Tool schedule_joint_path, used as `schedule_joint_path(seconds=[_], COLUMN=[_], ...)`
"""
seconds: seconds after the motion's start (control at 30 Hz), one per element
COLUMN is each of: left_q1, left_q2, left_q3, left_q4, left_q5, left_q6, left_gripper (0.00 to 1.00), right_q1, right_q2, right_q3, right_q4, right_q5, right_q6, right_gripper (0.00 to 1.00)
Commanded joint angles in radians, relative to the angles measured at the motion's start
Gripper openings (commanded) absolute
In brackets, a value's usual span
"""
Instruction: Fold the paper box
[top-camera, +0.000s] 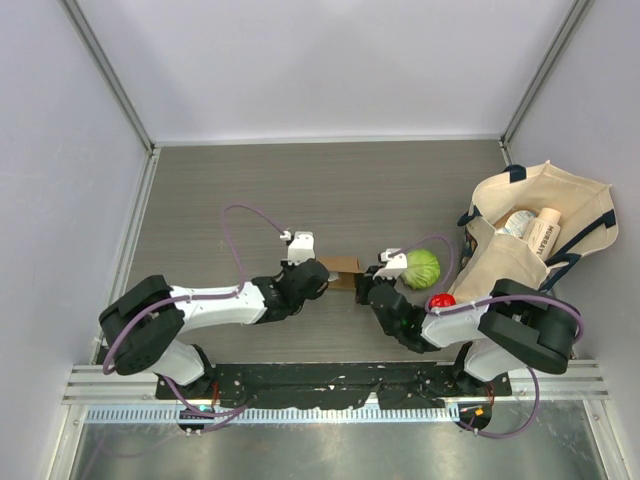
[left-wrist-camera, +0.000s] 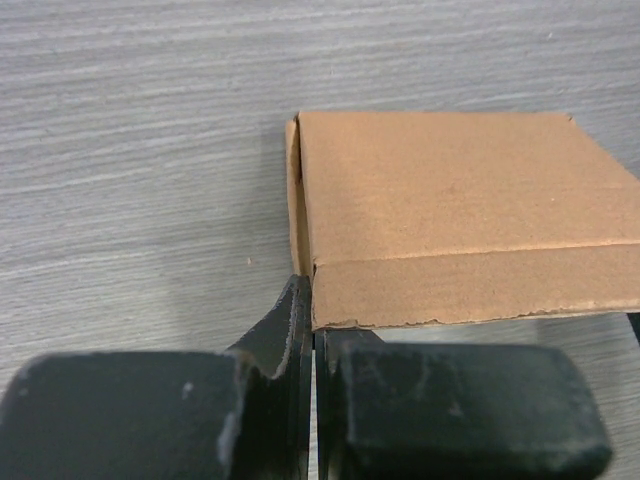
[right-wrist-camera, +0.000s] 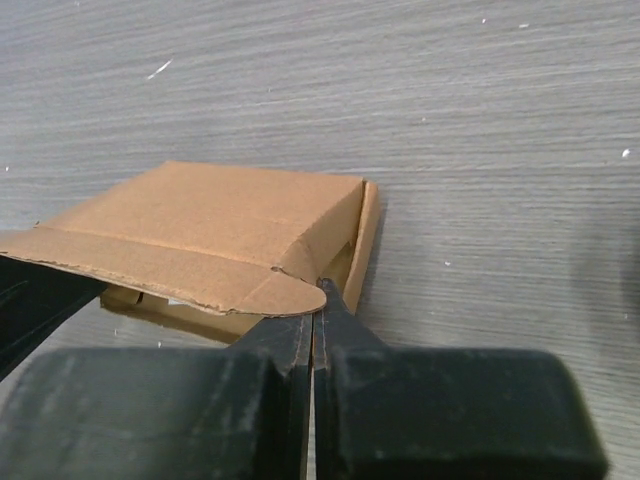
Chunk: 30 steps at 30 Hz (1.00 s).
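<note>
The paper box (top-camera: 343, 270) is a small brown cardboard box lying flat on the grey table between my two grippers. In the left wrist view the box (left-wrist-camera: 450, 210) has its lid down, with a front strip folded over. My left gripper (left-wrist-camera: 308, 300) is shut, its tip against the box's near left corner. In the right wrist view the lid of the box (right-wrist-camera: 220, 215) stands slightly raised, with a rounded tab at its corner. My right gripper (right-wrist-camera: 322, 295) is shut, its tip poking just under that tab beside the side wall. Both grippers, left (top-camera: 322, 278) and right (top-camera: 365, 285), flank the box.
A green cabbage (top-camera: 422, 268) sits right of the box, close to the right wrist. A small red object (top-camera: 441, 300) lies beside it. A cream tote bag (top-camera: 540, 235) holding bottles stands at the right. Walls enclose the table on three sides.
</note>
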<state>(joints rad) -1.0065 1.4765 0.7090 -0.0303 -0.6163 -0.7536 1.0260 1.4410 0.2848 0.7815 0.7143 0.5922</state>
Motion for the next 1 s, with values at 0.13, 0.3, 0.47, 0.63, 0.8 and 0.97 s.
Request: schedule_joint_path(seconds=[0.13,0.3,0.47,0.63,0.8,0.97], left_q1=[-0.014,-0.018,-0.021,-0.023,-0.023,-0.024], left_q2=[-0.019,-0.002,0.005,0.016,0.025,0.01], left_q3=[-0.046,-0.04,-0.028,-0.003,0.014,0.014], left_q4=[-0.008,-0.008,-0.017,-0.042,-0.069,-0.079], left_q5=[-0.037,-0.039,-0.042,-0.043,-0.034,-0.036], left_q6=[0.005,0.002,0.002,0.011,0.016,0.011], left_gripper=[0.0,0.0,0.0,0.0,0.0,0.0], right_q1=[0.016,0.019,0.017,-0.064,-0.282,-0.276], right_q2=[-0.143,-0.322,-0.528,-0.551,-0.285,-0.139], right_q3=[0.008,0.079,0.047,0.27,0.457,0.496], right_q4=[-0.215,-0.716,-0.912,-1.067,-1.024,-0.901], right_q5=[-0.053,-0.101,-0.222,-0.211,-0.501,-0.564], right_q6=[0.004,0.105,0.204,0.172,0.058,-0.009], right_gripper=[0.2,0.41,0.51,0.65,0.69,0.71])
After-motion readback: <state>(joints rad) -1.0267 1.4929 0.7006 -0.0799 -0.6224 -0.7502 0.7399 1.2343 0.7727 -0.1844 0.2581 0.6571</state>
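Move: My shut left fingers are at the front left corner of the paper box's lid, with the box's middle about 4 cm ahead, 4 cm to their right and 2 cm below. My right fingertips are at the rounded ear on the lid's front right corner; the box's middle is some 4 cm ahead, 4 cm left and 2 cm below them. The cabbage stands roughly 12 cm to the right and 2 cm ahead of my right hand; the red pepper is 15 cm right and 6 cm back. I open my right fingers to let go of the ear, drawing back about 6 cm and a little right of the box. Then I lift and swing forward again, the wrist tipping down some 20 degrees, and end wide open about 7 cm above where I began. My left hand keeps its hold on the other corner, sinking 1.5 cm and easing back slightly. ##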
